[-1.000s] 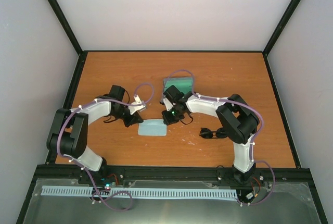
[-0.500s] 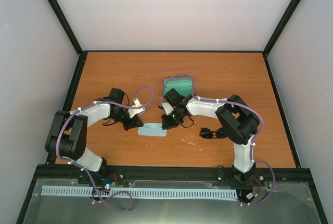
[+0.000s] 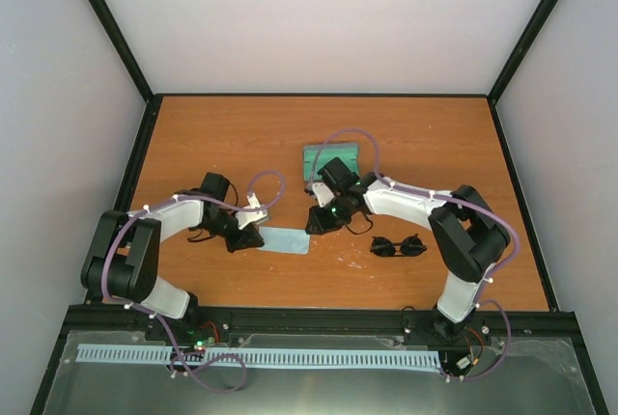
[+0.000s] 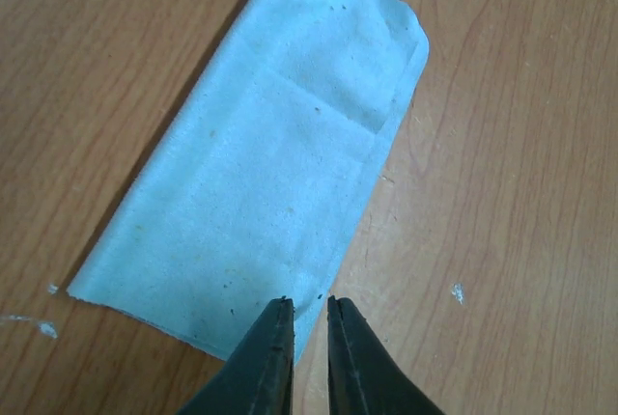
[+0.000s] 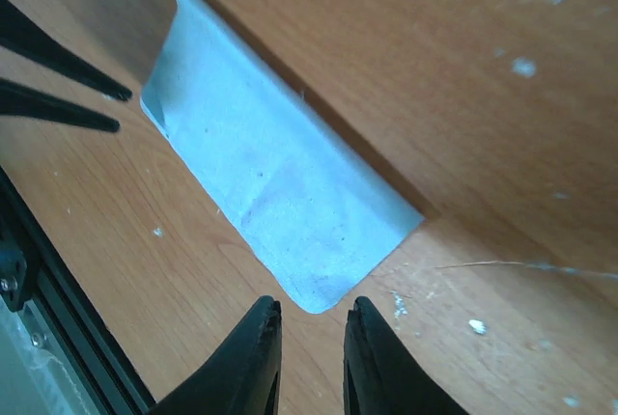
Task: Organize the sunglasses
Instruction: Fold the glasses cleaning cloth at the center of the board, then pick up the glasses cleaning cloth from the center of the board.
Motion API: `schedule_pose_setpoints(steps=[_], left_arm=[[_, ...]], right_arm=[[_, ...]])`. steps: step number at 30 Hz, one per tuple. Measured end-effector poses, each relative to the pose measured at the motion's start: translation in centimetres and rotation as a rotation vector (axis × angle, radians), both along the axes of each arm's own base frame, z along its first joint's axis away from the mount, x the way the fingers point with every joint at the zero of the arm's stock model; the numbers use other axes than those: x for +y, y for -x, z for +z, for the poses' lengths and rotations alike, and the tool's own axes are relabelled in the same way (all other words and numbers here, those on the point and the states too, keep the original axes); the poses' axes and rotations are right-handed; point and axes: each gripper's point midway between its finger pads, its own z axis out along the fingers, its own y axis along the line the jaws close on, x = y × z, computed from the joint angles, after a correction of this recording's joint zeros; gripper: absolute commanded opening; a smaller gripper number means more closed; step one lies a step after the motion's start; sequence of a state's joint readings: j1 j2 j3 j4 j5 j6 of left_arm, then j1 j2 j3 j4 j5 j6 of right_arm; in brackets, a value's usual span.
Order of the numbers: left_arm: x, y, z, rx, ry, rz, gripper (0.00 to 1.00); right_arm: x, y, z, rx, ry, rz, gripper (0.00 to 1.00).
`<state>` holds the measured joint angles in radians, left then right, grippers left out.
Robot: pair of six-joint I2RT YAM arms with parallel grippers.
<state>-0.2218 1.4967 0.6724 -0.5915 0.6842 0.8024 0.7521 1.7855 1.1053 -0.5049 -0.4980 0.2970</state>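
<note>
The sunglasses (image 3: 398,246), a small black pair with round dark lenses, lie on the table right of centre, apart from both grippers. A pale blue cloth (image 3: 285,240) lies folded flat between the grippers. My left gripper (image 3: 249,238) sits low at its left end. In the left wrist view the left gripper (image 4: 306,305) has its jaws a narrow slit apart over the edge of the cloth (image 4: 261,174), gripping nothing. My right gripper (image 5: 314,304) is open just short of a rounded corner of the cloth (image 5: 270,183). In the top view it (image 3: 314,226) is at the cloth's right end.
The open case (image 3: 331,159) with green lining lies behind the right gripper. The left gripper's fingers (image 5: 68,87) show past the cloth's far end in the right wrist view. Black frame rails (image 3: 319,318) run along the table's near edge.
Both grippers have opened slightly and let go of the cloth, which now lies folded flat. The right arm has shifted right.
</note>
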Motion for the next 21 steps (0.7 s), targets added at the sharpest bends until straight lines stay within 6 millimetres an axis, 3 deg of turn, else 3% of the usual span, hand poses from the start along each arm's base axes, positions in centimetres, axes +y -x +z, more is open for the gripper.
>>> schedule_pose_setpoints(steps=[4,6,9,12,15,21], left_arm=[[0.1,0.2,-0.2,-0.001,-0.008,-0.009,0.18],[0.2,0.2,-0.3,-0.004,-0.013,-0.008,0.17],[0.2,-0.2,0.2,-0.026,-0.014,0.01,0.17],[-0.1,-1.4,1.6,-0.073,0.007,0.039,0.17],[-0.8,-3.8,3.4,-0.121,0.04,0.062,0.17],[-1.3,-6.0,3.1,-0.13,0.044,0.066,0.18]], right_arm=[[-0.6,-1.3,1.2,-0.035,-0.014,-0.046,0.21],[-0.8,-1.7,1.0,-0.036,-0.001,-0.065,0.32],[-0.8,-2.0,-0.1,-0.017,0.027,-0.091,0.39],[-0.9,-2.4,-1.3,-0.001,0.059,-0.114,0.4],[-1.0,-2.7,-2.1,0.005,0.082,-0.123,0.4],[-0.5,-3.3,-2.3,0.001,0.09,-0.124,0.4]])
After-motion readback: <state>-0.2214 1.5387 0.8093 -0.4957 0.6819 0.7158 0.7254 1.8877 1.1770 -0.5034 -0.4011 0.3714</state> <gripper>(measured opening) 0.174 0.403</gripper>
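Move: The cloth lies folded once. Its middle is about 2 cm ahead of my left hand, 5 cm to its right and a centimetre below. From my right hand that middle is some 6 cm left, 1 cm back and about 4 cm down. The green case sits about 17 cm ahead of my right hand and 4 cm to its right; the sunglasses are some 19 cm to its right and 3 cm back. I take my left hand off the near-left corner with its fingers still nearly shut, dipping a touch, then hopping up and forward about 6 cm to hang over the left end of the far fold. Meanwhile I ease my right hand forward about 3 cm, rise slightly, then sink to 2 cm below its start and spread its fingers about the far-right corner, turning slightly clockwise. ##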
